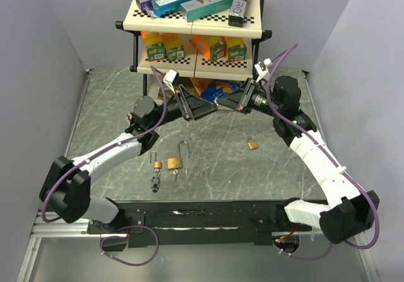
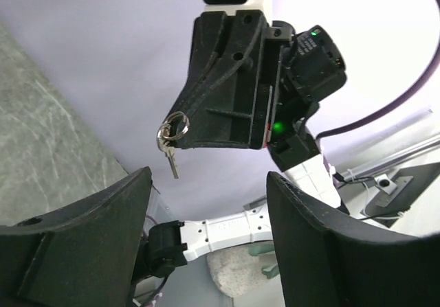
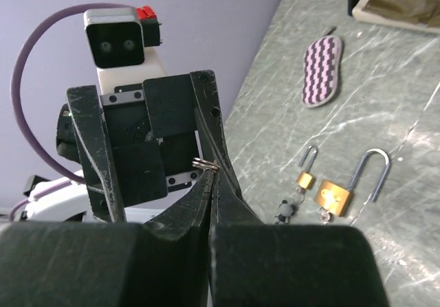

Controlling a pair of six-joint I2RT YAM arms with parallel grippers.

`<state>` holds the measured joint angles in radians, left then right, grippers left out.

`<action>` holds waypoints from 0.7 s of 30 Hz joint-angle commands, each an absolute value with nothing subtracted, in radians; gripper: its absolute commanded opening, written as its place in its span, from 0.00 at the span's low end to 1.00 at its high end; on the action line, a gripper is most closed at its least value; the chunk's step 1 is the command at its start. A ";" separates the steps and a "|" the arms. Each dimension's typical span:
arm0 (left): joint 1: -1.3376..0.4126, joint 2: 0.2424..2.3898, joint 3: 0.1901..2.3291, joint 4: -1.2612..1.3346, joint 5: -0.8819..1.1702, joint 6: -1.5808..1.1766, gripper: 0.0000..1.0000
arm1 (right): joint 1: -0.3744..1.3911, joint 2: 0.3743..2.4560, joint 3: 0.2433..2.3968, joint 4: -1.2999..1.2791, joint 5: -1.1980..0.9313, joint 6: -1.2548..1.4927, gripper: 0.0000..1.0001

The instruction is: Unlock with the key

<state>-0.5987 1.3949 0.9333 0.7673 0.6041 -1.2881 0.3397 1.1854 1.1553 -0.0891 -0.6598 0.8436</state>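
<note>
My right gripper (image 1: 228, 104) is shut on a small key ring (image 3: 205, 163), held in the air above the table's middle. In the left wrist view a silver key (image 2: 170, 161) hangs down from that ring (image 2: 173, 127). My left gripper (image 1: 205, 107) faces the right one tip to tip, jaws open (image 2: 210, 183) and empty, with the key a little beyond them. On the table below lie a large brass padlock (image 1: 175, 163) with its shackle raised, a small padlock (image 1: 156, 163) and a third padlock (image 1: 252, 145) further right.
A black-headed key bunch (image 1: 155, 182) lies near the two left padlocks. A three-level shelf (image 1: 196, 23) with boxes stands at the back. A striped sleep mask (image 3: 321, 70) lies on the table towards the shelf. Grey walls close both sides.
</note>
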 commanded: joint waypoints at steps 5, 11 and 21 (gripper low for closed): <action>-0.623 1.379 0.919 0.896 0.568 -1.342 0.66 | 0.336 1.117 1.106 0.051 -0.683 0.917 0.00; -0.637 1.385 0.917 0.882 0.545 -1.347 0.60 | 0.336 1.103 1.094 0.049 -0.675 0.917 0.00; -0.663 1.419 0.968 0.836 0.560 -1.319 0.40 | 0.337 1.103 1.094 0.054 -0.676 0.923 0.00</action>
<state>-0.6571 1.4105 0.9215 0.8116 0.5598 -1.3293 0.3397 1.1313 1.0912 0.0002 -0.6739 0.9089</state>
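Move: My left hand is empty and open. The key dangles from its ring in my right fingertips, about 3 cm to the left hand's right, 2 cm ahead and 1 cm lower; it sits some 2 cm left of my right hand point, 1 cm ahead and 1 cm below. On the table some 27 cm beneath my left hand, the large open padlock lies 12 cm left and 5 back, the small closed padlock 15 cm right and 1 ahead. My left fingers narrow from wide open to under half, not yet shutting, as that hand eases about 1.5 cm right and 1 cm back to bring its tips around the key; it bobs up 1 cm early and settles back down. My right hand keeps its pinch on the key ring, drawing back about 1 cm and rising nearly as much. ##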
